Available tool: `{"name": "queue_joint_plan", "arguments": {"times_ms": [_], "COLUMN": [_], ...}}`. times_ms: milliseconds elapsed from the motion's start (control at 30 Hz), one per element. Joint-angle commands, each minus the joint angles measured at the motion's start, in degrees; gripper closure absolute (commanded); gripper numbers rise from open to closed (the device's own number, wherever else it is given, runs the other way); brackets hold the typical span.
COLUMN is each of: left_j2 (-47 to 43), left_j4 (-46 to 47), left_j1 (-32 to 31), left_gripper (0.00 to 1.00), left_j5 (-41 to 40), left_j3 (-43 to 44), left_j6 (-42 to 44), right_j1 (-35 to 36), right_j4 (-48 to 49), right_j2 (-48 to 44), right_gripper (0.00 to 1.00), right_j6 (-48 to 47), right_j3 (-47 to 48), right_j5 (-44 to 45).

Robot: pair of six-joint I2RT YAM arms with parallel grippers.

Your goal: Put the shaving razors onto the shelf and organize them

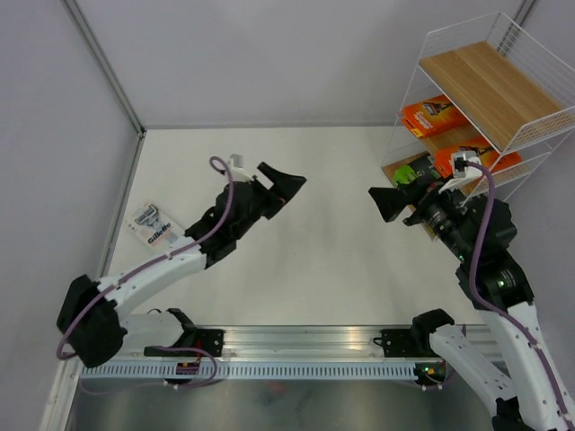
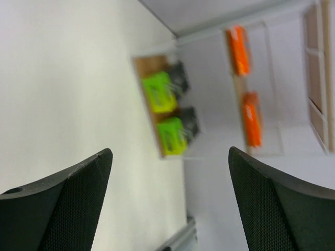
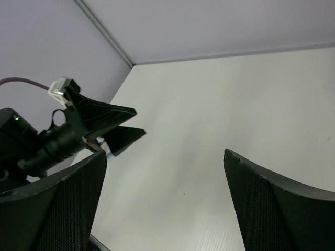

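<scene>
The shelf (image 1: 490,85) stands at the table's far right. Two orange razor packs lie on its middle board, above a black and lime-green pack (image 1: 415,169). The left wrist view shows the shelf (image 2: 148,65) sideways with two lime-green packs (image 2: 159,91) (image 2: 171,135) and two orange ones (image 2: 239,49) (image 2: 252,119). A white-and-blue Gillette pack (image 1: 154,224) lies on the table at the left edge. My left gripper (image 1: 287,186) (image 2: 170,152) hangs open and empty over mid-table. My right gripper (image 1: 388,202) (image 3: 165,152) is open and empty, facing the left gripper (image 3: 107,123).
Grey walls close the table on the left and at the back. A metal rail (image 1: 305,346) with both arm bases runs along the near edge. The right arm's wrist (image 1: 467,220) sits just in front of the shelf's lower tiers.
</scene>
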Motion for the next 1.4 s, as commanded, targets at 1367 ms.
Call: {"name": "queue_joint_plan", "arguments": {"times_ms": [1367], "left_j2": [-14.7], "left_j4": [-25.0], "left_j1": [79.2], "left_gripper": [0.01], "left_j5": [11.8], "left_j3": [-24.6], "left_j6": [23.5], "right_j1": [0.8], "right_j4": [25.9], "right_j2": [32.9], "right_gripper": [0.02], "right_j6": [1.3], "right_j3": [-4.3], "right_j5": [-10.1]}}
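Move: The Gillette package lies flat on the table about 44 cm to the left of the empty left hand, some 2 cm farther back and roughly 26 cm below it. The table around it is bare, with no neighbours near it or along the way. From the right hand, also empty, the package is around 74 cm to the left, some 7 cm ahead and 37 cm lower. Towards the Gillette package the left hand swings about 45 cm to the left, quickly at first and then easing, while it sinks some 21 cm and draws back a little. Its wrist turns counter-clockwise and tips down until the still wide-open fingers slant steeply at the package, touching nothing. The right hand, open too, sinks about 15 cm while reaching forward 11 cm and drifting left. ##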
